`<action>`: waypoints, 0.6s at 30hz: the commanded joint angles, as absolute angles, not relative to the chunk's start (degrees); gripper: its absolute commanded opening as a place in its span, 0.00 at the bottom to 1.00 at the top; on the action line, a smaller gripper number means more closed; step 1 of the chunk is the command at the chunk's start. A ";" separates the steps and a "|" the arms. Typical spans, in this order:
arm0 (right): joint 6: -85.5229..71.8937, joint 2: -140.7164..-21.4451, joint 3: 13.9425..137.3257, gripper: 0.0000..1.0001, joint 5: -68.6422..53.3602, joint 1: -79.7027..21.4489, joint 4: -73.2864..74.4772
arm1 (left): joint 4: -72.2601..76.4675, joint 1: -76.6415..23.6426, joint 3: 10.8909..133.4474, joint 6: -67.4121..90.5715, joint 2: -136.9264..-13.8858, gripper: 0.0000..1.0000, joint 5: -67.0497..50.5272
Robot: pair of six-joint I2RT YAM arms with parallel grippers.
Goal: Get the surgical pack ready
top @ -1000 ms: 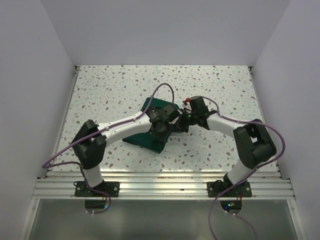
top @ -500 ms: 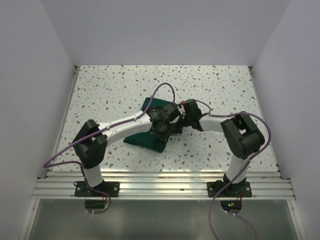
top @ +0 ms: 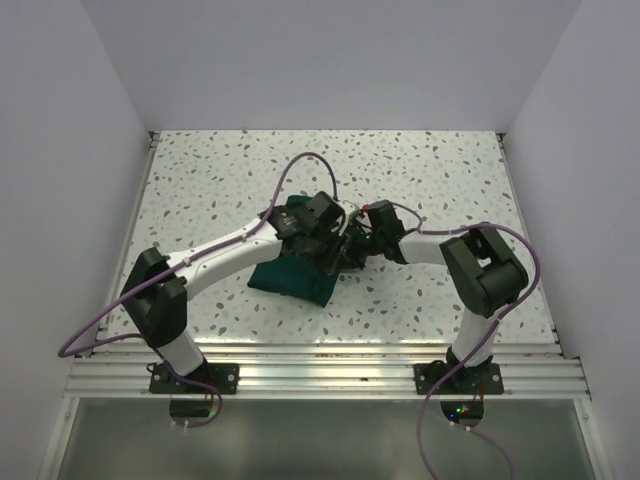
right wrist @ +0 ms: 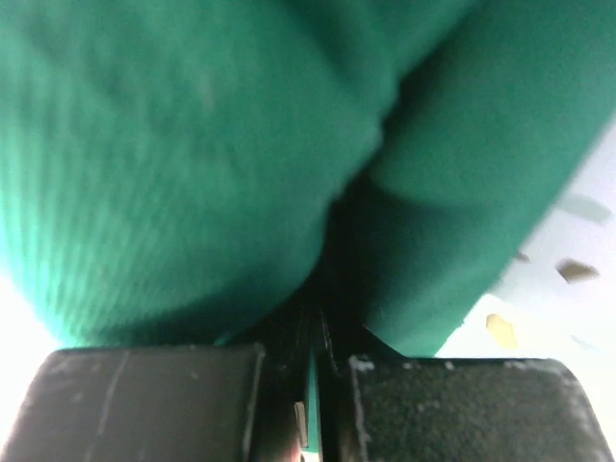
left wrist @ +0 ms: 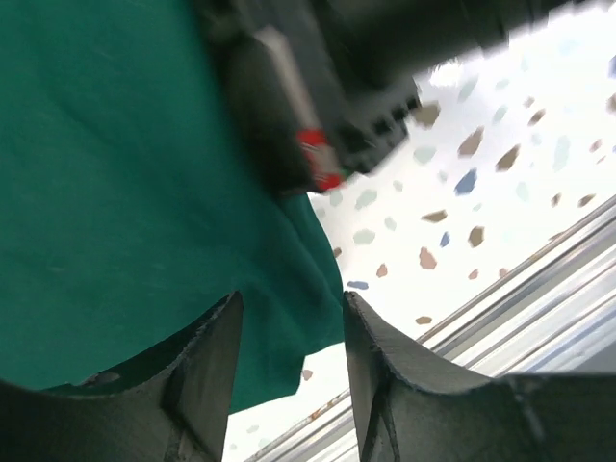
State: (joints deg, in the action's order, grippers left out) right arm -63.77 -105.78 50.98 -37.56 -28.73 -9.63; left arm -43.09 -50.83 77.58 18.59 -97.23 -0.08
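Note:
The surgical pack lies mid-table as a dark green cloth bundle; its contents are hidden inside. My left gripper hovers over the bundle's right side, and its wrist view shows it open with only green cloth and table seen past the gap. From the right, my right gripper reaches in at the bundle's right edge. Its fingers are shut with a thin sliver of green cloth pinched between them. The right arm's dark wrist shows blurred in the left wrist view.
The speckled white table has white walls on three sides. A metal rail runs along the near edge by both arm bases. Purple cables loop above the arms.
My left gripper has opened and let go of the cloth, and its arm has swung outward to the left. The right arm folded in closer to the bundle, staying shut.

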 commanded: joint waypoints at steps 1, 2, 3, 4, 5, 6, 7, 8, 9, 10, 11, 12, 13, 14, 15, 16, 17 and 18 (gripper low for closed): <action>-58.99 -101.17 49.31 0.00 -37.80 -26.99 -1.87 | -37.62 -45.72 77.52 19.77 -90.98 0.49 -3.07; -58.10 -100.47 49.13 0.00 -37.71 -26.46 -0.71 | -36.49 -44.92 77.52 19.86 -90.79 0.48 -4.03; -57.14 -98.89 48.96 0.00 -37.71 -25.67 -0.18 | -36.21 -44.13 77.35 19.69 -90.88 0.46 -4.48; -55.39 -98.09 49.04 0.00 -37.62 -24.18 3.74 | -36.21 -43.16 77.60 19.34 -91.75 0.44 -4.74; -54.41 -97.39 49.22 0.00 -37.70 -23.47 5.17 | -36.56 -42.89 77.78 19.25 -92.45 0.42 -5.44; -53.36 -95.73 50.00 0.00 -37.53 -22.77 6.75 | -36.48 -42.72 78.22 19.07 -93.07 0.39 -6.06; -50.91 -95.02 50.71 0.00 -36.92 -21.46 10.51 | -36.30 -42.63 78.14 18.90 -94.12 0.37 -6.41; -49.50 -94.31 51.58 0.00 -36.74 -20.84 12.37 | -35.17 -42.63 77.87 18.90 -94.30 0.35 -7.81; -48.00 -93.61 52.55 0.00 -36.65 -20.40 13.96 | -34.37 -42.63 77.00 19.07 -94.65 0.31 -8.52; -45.55 -93.60 54.91 0.00 -36.39 -19.69 17.11 | -33.41 -42.63 76.47 19.42 -95.09 0.29 -9.22; -44.31 -93.52 56.24 0.00 -36.13 -19.51 18.27 | -31.66 -42.63 75.94 19.68 -95.36 0.28 -10.79; -43.34 -93.69 58.86 0.00 -36.21 -19.34 19.24 | -30.77 -42.63 74.98 20.12 -95.62 0.25 -11.42; -41.68 -94.39 60.10 0.00 -36.56 -19.42 19.77 | -29.80 -42.71 74.54 20.30 -95.97 0.23 -12.03; -41.14 -94.92 61.25 0.00 -38.04 -19.34 19.78 | -27.88 -42.71 74.01 20.56 -96.15 0.22 -13.35; -41.13 -95.62 63.61 0.00 -38.75 -19.42 19.34 | -27.08 -42.71 72.96 21.09 -96.24 0.21 -13.88; -41.13 -96.58 64.68 0.00 -39.37 -19.42 18.90 | -26.29 -42.71 72.51 21.27 -96.41 0.20 -14.23; -41.31 -97.20 65.64 0.00 -40.16 -19.42 18.46 | -24.97 -42.71 71.55 21.36 -96.42 0.19 -14.67; -41.48 -97.82 67.57 0.00 -40.25 -19.34 17.94 | -24.35 -42.71 71.02 21.71 -96.50 0.19 -14.76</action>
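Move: The left hand hangs about 9 cm above the folded green drape, whose middle lies some 3 cm ahead and 5 cm to its left; the drape's near right corner is about 9 cm back, straight below in the sideways sense. The right hand's shut fingers are tucked into the fold, with the drape's middle roughly level ahead, 4 cm to the left and 4 cm below, and that corner about 11 cm back, 1 cm right and 4 cm below. Right hand's shut fingers withdraw rightward from the fold about 7 cm, then rise; left arcs forward-up, then sinks, closing. ##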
